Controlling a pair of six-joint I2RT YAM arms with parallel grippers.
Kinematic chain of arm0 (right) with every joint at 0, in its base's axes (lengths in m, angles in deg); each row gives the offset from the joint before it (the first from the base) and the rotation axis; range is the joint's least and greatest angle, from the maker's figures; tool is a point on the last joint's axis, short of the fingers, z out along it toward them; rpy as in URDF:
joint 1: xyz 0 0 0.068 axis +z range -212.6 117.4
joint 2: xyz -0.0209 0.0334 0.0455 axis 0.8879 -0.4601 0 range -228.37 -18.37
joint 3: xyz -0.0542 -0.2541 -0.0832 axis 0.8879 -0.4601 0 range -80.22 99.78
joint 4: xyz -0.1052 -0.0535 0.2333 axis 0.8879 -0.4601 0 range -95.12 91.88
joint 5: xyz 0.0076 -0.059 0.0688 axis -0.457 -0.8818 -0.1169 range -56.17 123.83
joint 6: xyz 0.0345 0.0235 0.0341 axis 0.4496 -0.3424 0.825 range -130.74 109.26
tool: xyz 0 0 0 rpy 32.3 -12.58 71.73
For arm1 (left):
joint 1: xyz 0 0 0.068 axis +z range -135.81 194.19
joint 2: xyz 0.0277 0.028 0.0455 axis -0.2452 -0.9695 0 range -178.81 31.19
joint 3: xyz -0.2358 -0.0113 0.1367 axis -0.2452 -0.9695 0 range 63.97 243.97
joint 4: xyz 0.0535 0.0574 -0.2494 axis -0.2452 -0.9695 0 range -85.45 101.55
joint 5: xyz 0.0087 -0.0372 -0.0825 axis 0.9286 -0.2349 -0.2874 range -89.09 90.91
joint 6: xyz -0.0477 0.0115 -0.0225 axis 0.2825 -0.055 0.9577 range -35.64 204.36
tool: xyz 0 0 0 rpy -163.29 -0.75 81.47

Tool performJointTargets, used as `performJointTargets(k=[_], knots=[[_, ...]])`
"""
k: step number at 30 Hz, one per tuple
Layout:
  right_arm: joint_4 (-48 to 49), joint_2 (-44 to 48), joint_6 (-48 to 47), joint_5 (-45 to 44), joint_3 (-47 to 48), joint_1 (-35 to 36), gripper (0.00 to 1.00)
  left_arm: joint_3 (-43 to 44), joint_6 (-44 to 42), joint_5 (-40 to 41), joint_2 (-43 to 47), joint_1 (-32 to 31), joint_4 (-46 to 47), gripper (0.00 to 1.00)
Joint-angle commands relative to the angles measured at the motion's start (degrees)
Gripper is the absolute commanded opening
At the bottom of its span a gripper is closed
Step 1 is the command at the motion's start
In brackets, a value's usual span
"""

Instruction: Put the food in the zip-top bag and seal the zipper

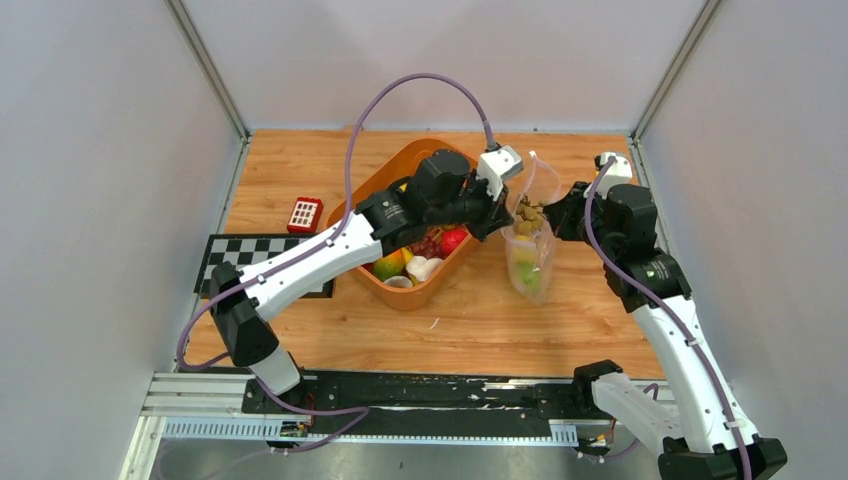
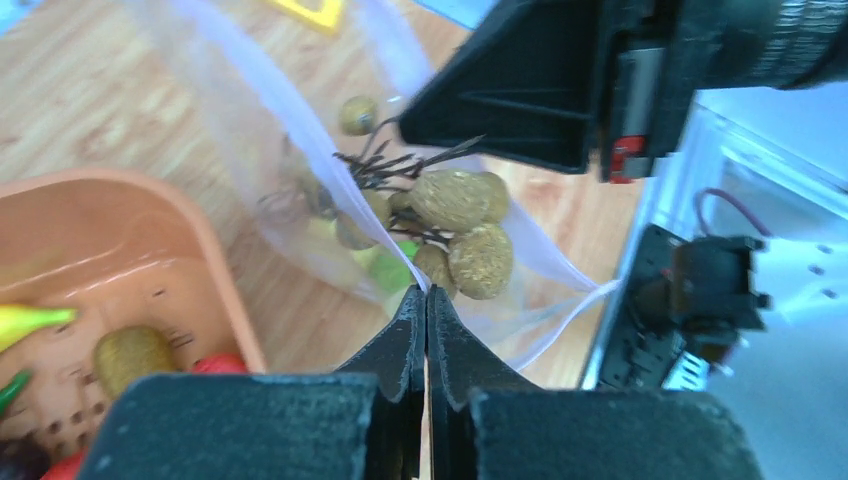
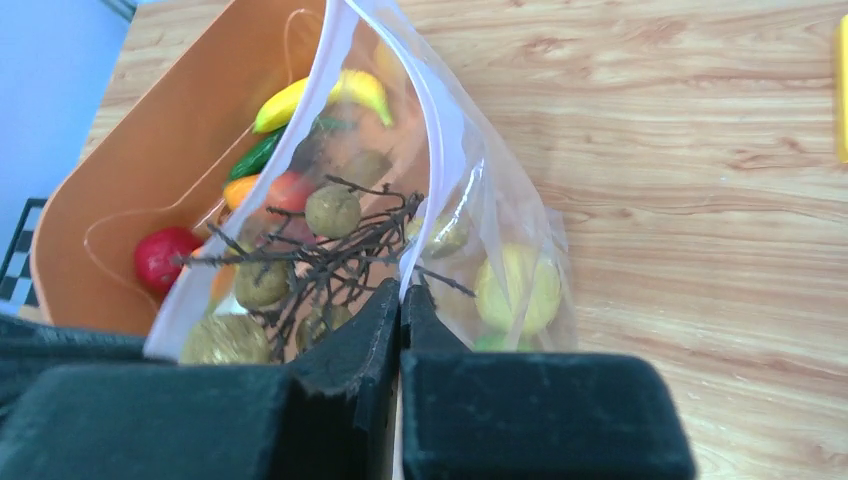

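The clear zip-top bag [image 1: 530, 262] hangs upright just right of the orange basket [image 1: 395, 170], held at its mouth from both sides. My left gripper [image 1: 499, 222] is shut on the bag's left rim [image 2: 427, 290]. My right gripper [image 1: 553, 219] is shut on the opposite rim [image 3: 402, 290]. A twiggy bunch of brown nuts [image 2: 462, 225] sits in the open mouth [image 3: 320, 250]. A yellow lemon [image 3: 516, 290] and something green [image 1: 526, 277] lie lower in the bag. The zipper [image 3: 447, 150] runs along the mouth, unsealed. Banana [image 3: 320, 95], red fruit [image 3: 165, 255] and other food stay in the basket.
A red and white toy block [image 1: 305, 213] lies left of the basket, with a checkerboard mat [image 1: 235, 255] nearer the front. Grey walls close in the wooden table [image 1: 480, 330] on three sides. A yellow object [image 3: 842, 90] shows at the right edge of the right wrist view.
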Motion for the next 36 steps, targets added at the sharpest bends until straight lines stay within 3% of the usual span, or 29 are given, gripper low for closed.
performJointTargets(k=[1, 3, 4, 6, 8, 10, 13, 15, 18, 24, 28, 33, 36], knots=[[1.52, 2.62, -0.4, -5.77, -1.2, 0.09, 0.0, -4.92, 2.67, 20.45, 5.64, 1.61, 3.13, 0.0], [5.41, 2.96, -3.37, 5.87, -2.09, -0.09, 0.0, -10.72, 5.75, 18.28, 8.77, 3.06, 10.89, 0.0], [7.01, 2.81, -3.63, 10.51, -2.27, -0.08, 0.0, -11.73, 4.63, 7.43, 8.56, 3.23, 14.77, 0.0], [9.07, 2.56, -1.72, 13.83, -2.33, -0.07, 0.0, -7.24, 2.83, -10.9, 4.79, 2.07, 13.55, 0.0], [11.84, 3.29, 0.47, 12.88, -3.37, -0.07, 0.0, -1.94, -0.97, -14.87, 2.39, -1.08, 9.53, 0.0], [14.45, 4.33, 1.31, 12.62, -4.66, -0.07, 0.0, -0.53, -4.38, -11.23, 1.73, -2.98, 6.31, 0.0], [14.99, 4.29, 2.31, 13.08, -4.32, -0.13, 0.0, 1.72, -7.03, -12.56, -0.97, -3.03, 2.31, 0.0], [12.3, 4.1, 3.87, 6.2, -4.32, -0.07, 0.0, 5.82, -8.32, -12.59, -4.08, -3.09, -4.78, 0.0], [7.97, 3.85, 5.01, -4.18, -4.1, -0.07, 0.0, 0.03, -8.25, -12.51, -0.76, -3.24, -1.32, 0.0], [3.29, 4.4, 3.44, -13.02, -2.6, -0.07, 0.0, -5.02, -3.23, 19.65, 5.36, -2.36, -0.86, 0.0], [7.47, 6.05, 1.37, 0.07, -2.77, -0.16, 0.0, -9.2, -0.61, 23.21, 9.06, -0.33, 2.17, 0.0], [13.9, 6.13, 3.65, 14.55, -2.78, -0.16, 0.0, -8.04, 2.09, 28.13, 8.18, -0.25, 0.38, 0.0], [15.18, 6.6, 4.49, 15.89, -2.93, -0.17, 0.0, -7.4, 0.71, 19.21, 7.46, -0.28, 2.78, 0.0]])
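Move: I hold the bag's rim in both hands, and the food bunch sits in its mouth: about 4 cm to the right of my left hand, 1 cm ahead and 5 below. From my right hand it is some 3 cm to the left, level ahead, 5 below. The green fruit at the bag's bottom lies roughly 3 cm right, 2 back and 18 below my left hand; the basket's middle is about 18 cm left, 10 ahead and 24 below it. I keep both pinches on the rim and shake the bag. My left hand dips forward-left, swings back-right about 7 cm, then sinks and sweeps forward-left some 9 cm, rising near the end and turning about 35 degrees counter-clockwise from its far swing. My right hand rocks left and up 3 cm, right and down 5, then left and up again, smaller than the left. ##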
